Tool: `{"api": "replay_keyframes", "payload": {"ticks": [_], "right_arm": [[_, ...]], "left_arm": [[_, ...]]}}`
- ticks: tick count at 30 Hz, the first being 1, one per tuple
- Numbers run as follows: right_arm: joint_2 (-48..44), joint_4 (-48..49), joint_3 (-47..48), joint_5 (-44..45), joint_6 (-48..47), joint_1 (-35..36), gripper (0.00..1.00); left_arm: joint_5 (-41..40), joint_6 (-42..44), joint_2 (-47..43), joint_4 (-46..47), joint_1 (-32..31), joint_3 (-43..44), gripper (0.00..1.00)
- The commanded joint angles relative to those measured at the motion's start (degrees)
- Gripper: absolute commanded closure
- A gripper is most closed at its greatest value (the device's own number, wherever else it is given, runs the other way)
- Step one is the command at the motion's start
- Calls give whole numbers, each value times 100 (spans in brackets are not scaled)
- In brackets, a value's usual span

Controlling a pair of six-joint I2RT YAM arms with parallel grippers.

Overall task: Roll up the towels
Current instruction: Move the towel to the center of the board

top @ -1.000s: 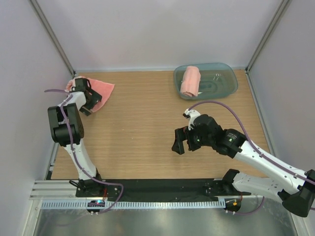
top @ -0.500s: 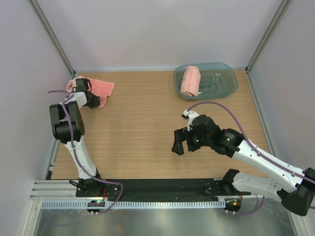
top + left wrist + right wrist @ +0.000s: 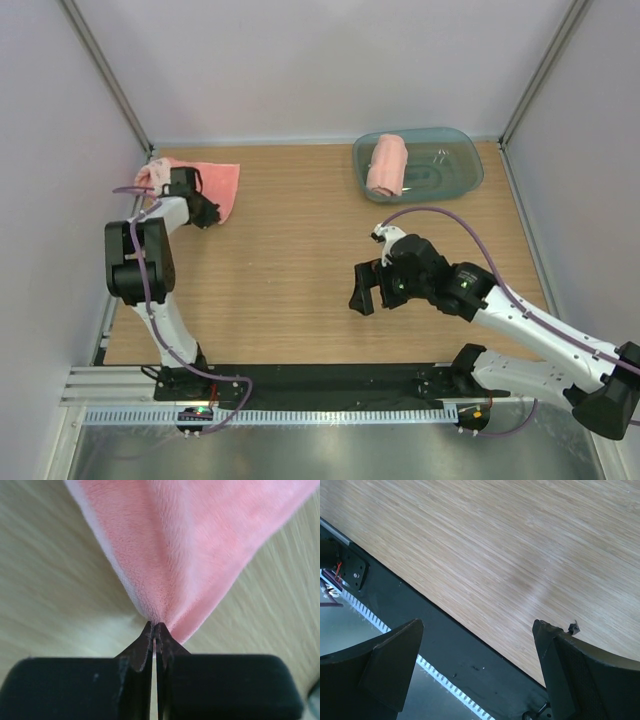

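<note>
A loose salmon-pink towel (image 3: pixel 215 183) lies at the far left of the wooden table. My left gripper (image 3: pixel 208 215) is shut on its near corner; in the left wrist view the closed tips (image 3: pixel 155 628) pinch the cloth (image 3: pixel 185 555), which fans out ahead of them. A second pink towel (image 3: pixel 387 165), rolled up, lies in the blue-green plastic tub (image 3: pixel 455 172) at the back right. My right gripper (image 3: pixel 362 290) is open and empty above the middle right of the table; its wrist view shows only bare wood between the fingers (image 3: pixel 560 665).
Grey walls stand on the left, back and right. A black base rail (image 3: pixel 300 380) runs along the near table edge, also in the right wrist view (image 3: pixel 450 650). The left arm's purple cable (image 3: pixel 125 188) loops near the left wall.
My left gripper has moved right and slightly nearer with the towel corner, spreading the towel out wider and flatter. The right arm has hardly moved.
</note>
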Motion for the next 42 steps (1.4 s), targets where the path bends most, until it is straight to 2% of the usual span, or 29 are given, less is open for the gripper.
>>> {"api": "replay_keyframes", "payload": {"ticks": [1, 3, 5, 7, 9, 10, 12, 13, 18, 22, 23, 24, 25, 27, 28, 29, 31, 34, 36, 37, 39, 40, 42], "right_arm": [[-178, 137, 124, 288, 151, 22, 0], [-205, 75, 203, 481, 265, 31, 0], [-310, -39, 247, 999, 371, 31, 0], [-450, -196, 264, 1585, 564, 22, 0], [-565, -337, 264, 2027, 774, 31, 0], [-626, -460, 264, 2211, 836, 31, 0], [-793, -636, 317, 2783, 959, 31, 0], [-846, -828, 387, 2976, 1099, 22, 0], [-1013, -1471, 659, 3960, 1548, 22, 0], [-1145, -2007, 774, 4541, 1909, 14, 0], [-1171, -2034, 774, 4577, 1970, 14, 0], [-1198, -2043, 765, 4595, 1988, 14, 0], [-1215, -2061, 791, 4552, 2023, 5, 0], [-1181, -1991, 783, 4350, 2024, -4, 0], [-1119, -1877, 774, 4140, 2006, -4, 0], [-1058, -1789, 757, 3990, 2006, -21, 0], [-822, -1430, 687, 3613, 1901, -48, 0], [-435, -877, 669, 3155, 1760, -197, 0], [83, -638, 686, 2628, 1699, -390, 0], [251, -393, 651, 2435, 1620, -695, 0], [760, -32, 494, 1444, 1541, -1136, 0], [1110, 352, 302, 752, 1514, -1703, 0], [1409, 654, 151, 397, 1470, -2050, 0]], "left_arm": [[-27, -46, -914, 104, -484, -539, 100], [-27, -108, -1318, 140, -886, -840, 100], [-395, -179, -1608, 166, -1239, -1262, 100], [-650, -353, -2039, 157, -1959, -1491, 100], [-888, -547, -2215, 131, -2495, -1650, 100], [-932, -626, -2216, 140, -3011, -1659, 100], [-1029, -925, -2059, 140, -3445, -1580, 100], [-1038, -1022, -1962, 166, -3891, -1493, 100], [-1152, -1593, -1207, 43, -4949, -572, 100], [-871, -1683, -391, 131, -5766, 395, 100], [-862, -1577, -301, 18, -5915, 641, 98], [-853, -1411, -248, -131, -6126, 835, 92], [-958, -1331, -273, -333, -6189, 1003, 76], [-1134, -1269, -720, -370, -6190, 760, 56], [-1282, -1225, -931, -396, -6163, 393, 38], [-1519, -1199, -1464, -492, -6102, 163, 33], [-1722, -1085, -2028, -694, -5865, -189, 27], [-2214, -918, -3180, -1256, -5575, -796, 26], [-2829, -821, -3986, -1705, -5513, -1200, 22], [-2953, -803, -4218, -1836, -5408, -1332, 20], [-2963, -785, -4683, -2108, -5285, -1727, 19], [-2963, -803, -5095, -2197, -5232, -1834, 19], [-3015, -846, -5475, -2495, -5231, -2097, 19]]}}
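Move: Some 28 cm to the right of the left hand and 10 cm nearer the base is the board's centre, about 2 cm below; this hand already pinches a towel corner, and the towel's bulk lies some 8 cm ahead and 6 cm left. The rolled towel in the bin is around 45 cm right and 14 cm ahead. The right hand hangs open, the held corner about 31 cm ahead, 37 cm left and 14 cm lower. Sweeping low over the board, the left hand draws the pinched towel corner about 44 cm right and 18 cm back, past the centre, yawing clockwise, then opens, lets go and retreats left and up. The right hand, wide open throughout, shifts right while turning some 40 degrees clockwise, then comes forward and down towards the laid corner without reaching it. ##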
